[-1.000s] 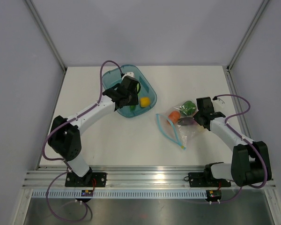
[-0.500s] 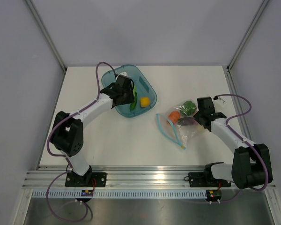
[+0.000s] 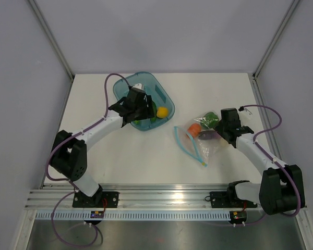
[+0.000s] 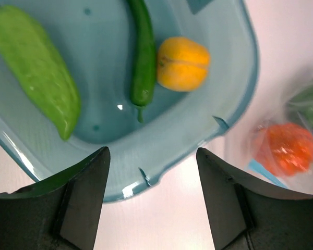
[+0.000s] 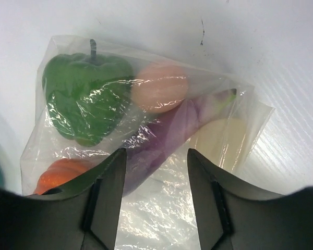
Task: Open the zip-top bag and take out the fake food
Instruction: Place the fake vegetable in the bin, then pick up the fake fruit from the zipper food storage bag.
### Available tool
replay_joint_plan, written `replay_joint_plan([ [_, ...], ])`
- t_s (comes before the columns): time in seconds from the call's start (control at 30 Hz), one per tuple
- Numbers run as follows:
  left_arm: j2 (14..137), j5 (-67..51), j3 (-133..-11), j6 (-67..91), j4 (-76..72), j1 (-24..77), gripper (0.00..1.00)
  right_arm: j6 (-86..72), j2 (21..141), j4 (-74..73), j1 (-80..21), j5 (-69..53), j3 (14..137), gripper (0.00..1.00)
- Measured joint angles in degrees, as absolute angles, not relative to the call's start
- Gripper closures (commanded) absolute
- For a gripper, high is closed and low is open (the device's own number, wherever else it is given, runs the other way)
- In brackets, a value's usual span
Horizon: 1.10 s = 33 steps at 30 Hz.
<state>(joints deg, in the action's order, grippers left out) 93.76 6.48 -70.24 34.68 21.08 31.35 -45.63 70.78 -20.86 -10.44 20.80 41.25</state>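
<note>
The zip-top bag (image 5: 161, 208) lies flat on the white table, its blue zip strip (image 3: 190, 145) curling toward the near side. Inside it are fake food pieces: a green pepper (image 5: 86, 96), a peach round piece (image 5: 159, 86), a purple eggplant (image 5: 172, 130), a whitish piece (image 5: 219, 138) and an orange piece (image 5: 62, 174). My right gripper (image 5: 156, 172) hovers open over the bag's crinkled plastic. My left gripper (image 4: 152, 172) is open and empty above the near rim of the teal tub (image 4: 198, 135), which holds a light green piece (image 4: 36, 67), a slim dark green one (image 4: 142, 57) and a round yellow one (image 4: 182, 63).
The tub (image 3: 157, 82) sits at the back left of the table, the bag (image 3: 201, 141) to its right. Grey walls and metal frame posts enclose the table on three sides. A rail with both arm bases runs along the near edge.
Both grippers have opened. The left wrist has stayed by the tub's near-left side. The right arm has barely moved and the bag lies where it was.
</note>
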Motion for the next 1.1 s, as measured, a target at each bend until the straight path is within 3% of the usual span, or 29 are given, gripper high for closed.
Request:
replay_joint_plan([
  [0.2, 85.82, 4.51, -64.82, 38.04, 16.73, 39.29, 0.30, -44.84, 69.89, -20.88, -10.41, 23.03, 41.19, 0.16],
  [0.33, 84.58, 3.05, -62.30, 41.32, 13.15, 44.23, 0.29, -42.81, 69.87, -20.84, -10.37, 23.99, 41.15, 0.08],
  [0.6, 84.90, 2.66, -61.36, 43.22, 8.38, 50.30, 0.29, -41.80, 69.87, -21.17, -10.33, 28.53, 41.17, 0.04],
  [0.93, 87.96, 1.48, -61.49, 42.83, 6.79, 50.50, 0.28, -43.46, 71.00, -21.69, -6.48, 29.23, 41.04, 0.03],
  [1.03, 87.96, 1.50, -61.80, 42.28, 7.09, 50.19, 0.28, -42.76, 73.73, -20.86, -6.11, 28.08, 41.06, 0.07],
  [1.1, 87.96, 1.39, -61.89, 42.06, 7.22, 49.80, 0.28, -42.50, 75.40, -20.38, -5.89, 26.94, 41.04, 0.17],
])
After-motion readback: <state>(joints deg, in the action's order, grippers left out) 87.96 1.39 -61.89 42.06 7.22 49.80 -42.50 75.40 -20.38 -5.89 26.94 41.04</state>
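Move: The orange vegetable in the clear bag lies about 22 cm to the left hand's right, some 6 cm back and 10 cm below; the bag's blue-edged mouth is about 16 cm back, 20 cm right and 12 cm down. The yellow vegetable in the bin sits 4 cm ahead, 5 cm right, 10 cm below. From the right hand, the bag's closed end with the pale round vegetable lies roughly 5 cm right, 1 cm ahead, 6 cm down; the eggplant is 3 cm ahead and 3 cm left, equally low. Back and to the right, the empty left hand swings about 16 cm away from the bin towards the bag's mouth and orange vegetable, rising 4 cm and then easing down a little, its left side dipping as it turns some 20 degrees clockwise, fingers still open. The right hand opens from half to nearly full, shifts 5 cm right to the bag's closed end, then sinks 2 to 3 cm over the pale round vegetable. ##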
